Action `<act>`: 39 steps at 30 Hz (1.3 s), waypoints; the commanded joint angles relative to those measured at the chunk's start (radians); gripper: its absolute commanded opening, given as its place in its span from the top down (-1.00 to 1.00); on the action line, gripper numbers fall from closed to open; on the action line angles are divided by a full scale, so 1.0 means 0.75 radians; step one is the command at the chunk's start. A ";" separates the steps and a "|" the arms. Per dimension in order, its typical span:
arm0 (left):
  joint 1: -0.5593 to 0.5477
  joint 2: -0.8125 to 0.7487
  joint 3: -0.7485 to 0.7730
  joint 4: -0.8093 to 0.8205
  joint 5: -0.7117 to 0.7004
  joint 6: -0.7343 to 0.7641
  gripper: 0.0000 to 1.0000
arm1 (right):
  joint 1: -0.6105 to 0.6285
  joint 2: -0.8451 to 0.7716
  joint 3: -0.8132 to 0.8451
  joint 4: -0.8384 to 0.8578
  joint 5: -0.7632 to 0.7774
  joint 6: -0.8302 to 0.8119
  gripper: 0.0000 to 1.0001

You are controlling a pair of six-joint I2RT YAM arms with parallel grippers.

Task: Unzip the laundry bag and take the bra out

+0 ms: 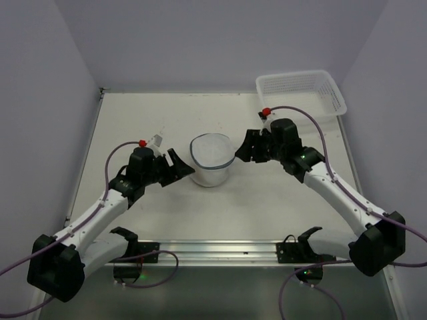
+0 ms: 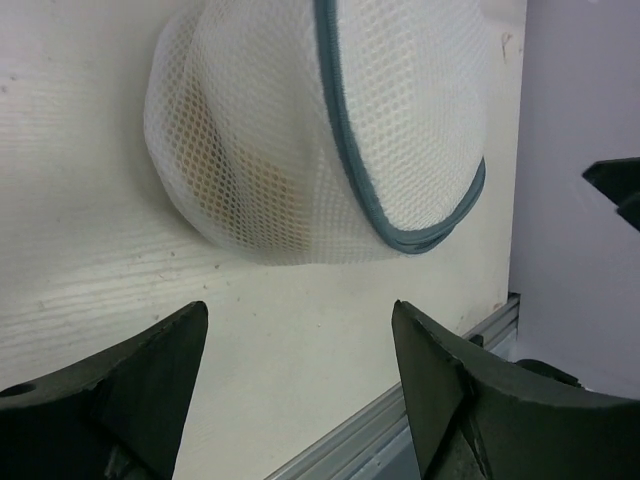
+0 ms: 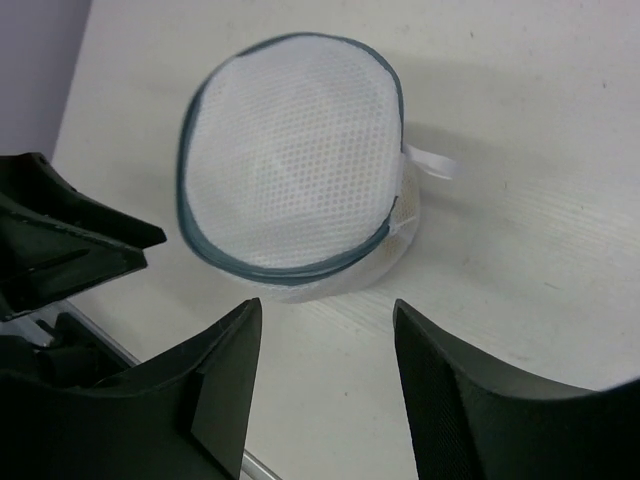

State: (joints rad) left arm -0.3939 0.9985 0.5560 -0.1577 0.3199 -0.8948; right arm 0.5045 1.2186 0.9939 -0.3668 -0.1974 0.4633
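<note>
The laundry bag [image 1: 212, 159] is a small round white mesh pouch with a dark blue-grey zipper line round its rim, standing mid-table. It also shows in the left wrist view [image 2: 300, 140] and the right wrist view [image 3: 290, 165], zipped shut, with something pale beige showing faintly through the mesh. A white fabric tab [image 3: 432, 162] sticks out at its side. My left gripper [image 1: 179, 165] is open and empty just left of the bag. My right gripper [image 1: 245, 148] is open and empty just right of it. The bra is hidden inside the bag.
A white plastic lattice basket [image 1: 301, 93] stands at the back right corner of the table. A metal rail [image 1: 213, 251] runs along the near edge between the arm bases. Purple walls close in the table on three sides.
</note>
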 commanded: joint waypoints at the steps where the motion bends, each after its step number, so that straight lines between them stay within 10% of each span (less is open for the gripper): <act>1: 0.024 -0.039 0.113 -0.109 -0.136 0.082 -0.54 | 0.039 -0.054 0.131 -0.035 0.014 0.033 -0.15; 26: 0.022 0.576 0.099 0.355 -0.187 0.183 -0.02 | 0.045 0.488 -0.218 0.521 0.000 0.399 -0.15; 39: -0.015 0.794 0.067 0.423 -0.234 0.170 0.37 | -0.159 0.288 -0.368 0.357 0.069 0.356 -0.16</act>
State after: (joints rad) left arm -0.4007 1.5696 0.6159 0.1589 0.2005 -0.7925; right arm 0.4446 1.5398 0.7242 -0.0036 -0.2333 0.7555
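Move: The slumped laundry bag's middle lies about 6 cm ahead of my left hand, 9 cm to its right and 8 cm below; both my hands are open and clear of it. From my right hand the same bag is about 2 cm ahead, 11 cm to the left and 14 cm below. The white basket stands far off, roughly 28 cm ahead of my right hand, 26 cm to its right and 17 cm below. I bring both hands down on either side of the laundry bag. After a small rise my left hand drops some 11 cm net while reaching 6 cm forward, and narrows its fingers around the bag's lower left mesh edge without shutting. My right hand, fingers staying open, rises about 5 cm and swings left over the bag, then sinks steeply and draws back right to low beside its right side, tipping its fingers down about 20 degrees. ##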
